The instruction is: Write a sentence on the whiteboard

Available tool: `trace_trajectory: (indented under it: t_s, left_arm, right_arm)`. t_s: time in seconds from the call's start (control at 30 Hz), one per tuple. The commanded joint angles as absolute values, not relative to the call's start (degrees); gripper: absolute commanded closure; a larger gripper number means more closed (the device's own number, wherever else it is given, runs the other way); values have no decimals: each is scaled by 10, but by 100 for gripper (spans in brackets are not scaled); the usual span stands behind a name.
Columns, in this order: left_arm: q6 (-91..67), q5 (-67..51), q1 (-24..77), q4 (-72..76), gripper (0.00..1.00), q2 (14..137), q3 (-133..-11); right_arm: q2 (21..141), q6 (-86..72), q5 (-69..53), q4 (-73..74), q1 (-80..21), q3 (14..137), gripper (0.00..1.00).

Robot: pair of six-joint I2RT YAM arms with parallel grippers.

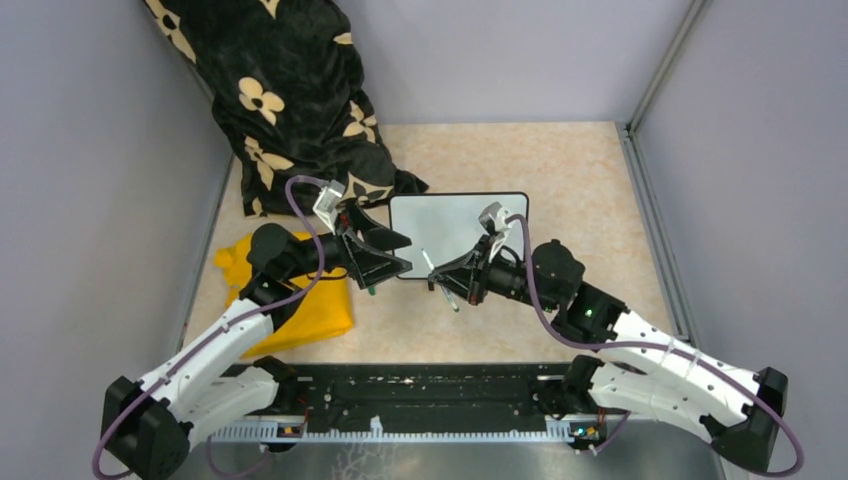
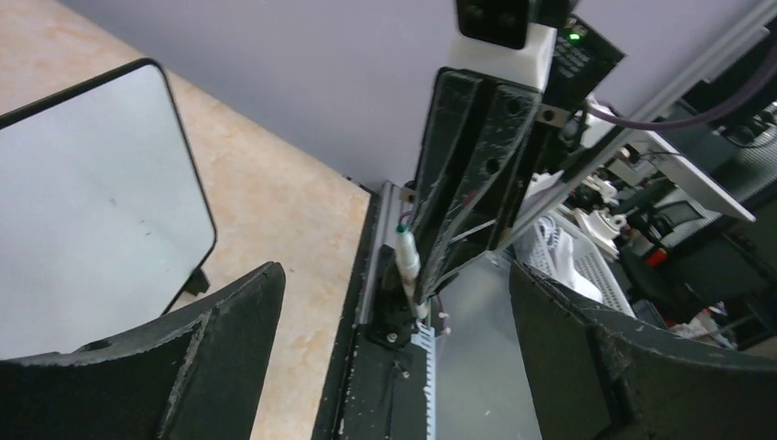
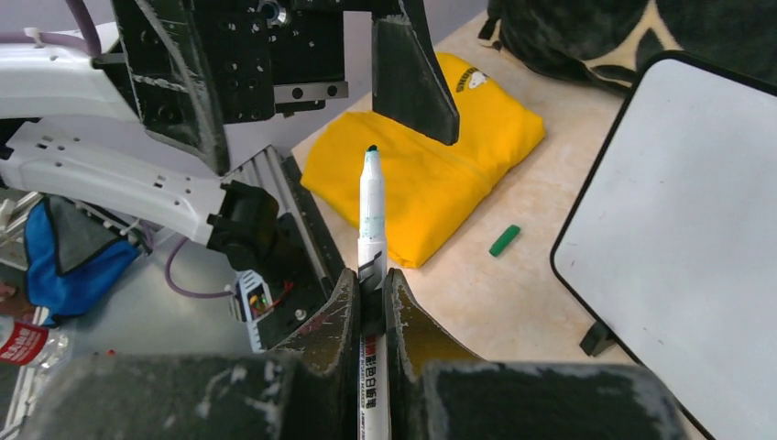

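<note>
The whiteboard [image 1: 460,232] lies flat mid-table, black-framed; no sentence shows on it and its face [image 3: 678,229] [image 2: 82,202] is blank white. My right gripper [image 3: 371,289] [image 1: 442,280] is shut on a white marker [image 3: 371,206] whose uncapped green tip points away from the wrist, off the board's near left corner. The left gripper [image 2: 394,275] [image 1: 405,252] stands wide open just left of the marker tip, holding nothing. A small green cap [image 3: 504,240] [image 1: 370,290] lies on the table beside the board.
A folded yellow cloth [image 1: 310,300] [image 3: 431,174] lies left of the board. A black flowered fabric [image 1: 290,90] is heaped at the back left. Grey walls enclose the table on three sides, and a black rail [image 1: 420,395] runs along the near edge.
</note>
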State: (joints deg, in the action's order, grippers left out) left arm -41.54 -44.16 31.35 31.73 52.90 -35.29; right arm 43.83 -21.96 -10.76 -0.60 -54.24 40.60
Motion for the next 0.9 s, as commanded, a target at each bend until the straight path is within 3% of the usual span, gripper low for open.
trace_trajectory:
  t_s: [0.0,0.43,0.87]
  left_arm:
    - [-482,-516,314,447,5,540,-348]
    - [-505,-557,318,476,19,584,-351]
    - [-532,-582,330,516,61,621,-358]
  right_arm:
    - [451,-241,-154,-73,-546,435,100]
    - [475,-257,-195,-102,-546,434,100]
    - [489,-249,-198,-103,-546,434,100]
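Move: The uncapped marker, held near its middle in the right fingers, lies about 3 cm back, 6 cm right and 4 cm below the open left gripper. From the right hand, that gripper is some 3 cm ahead, 5 cm left and 4 cm higher. On the table some 30 cm below the left hand, the green cap lies 8 cm ahead and 11 cm left of it; the whiteboard about 22 cm ahead and 12 cm right. Left gripper backs about 3 cm, half closing around the marker tip that right carries 2.5 cm left. ##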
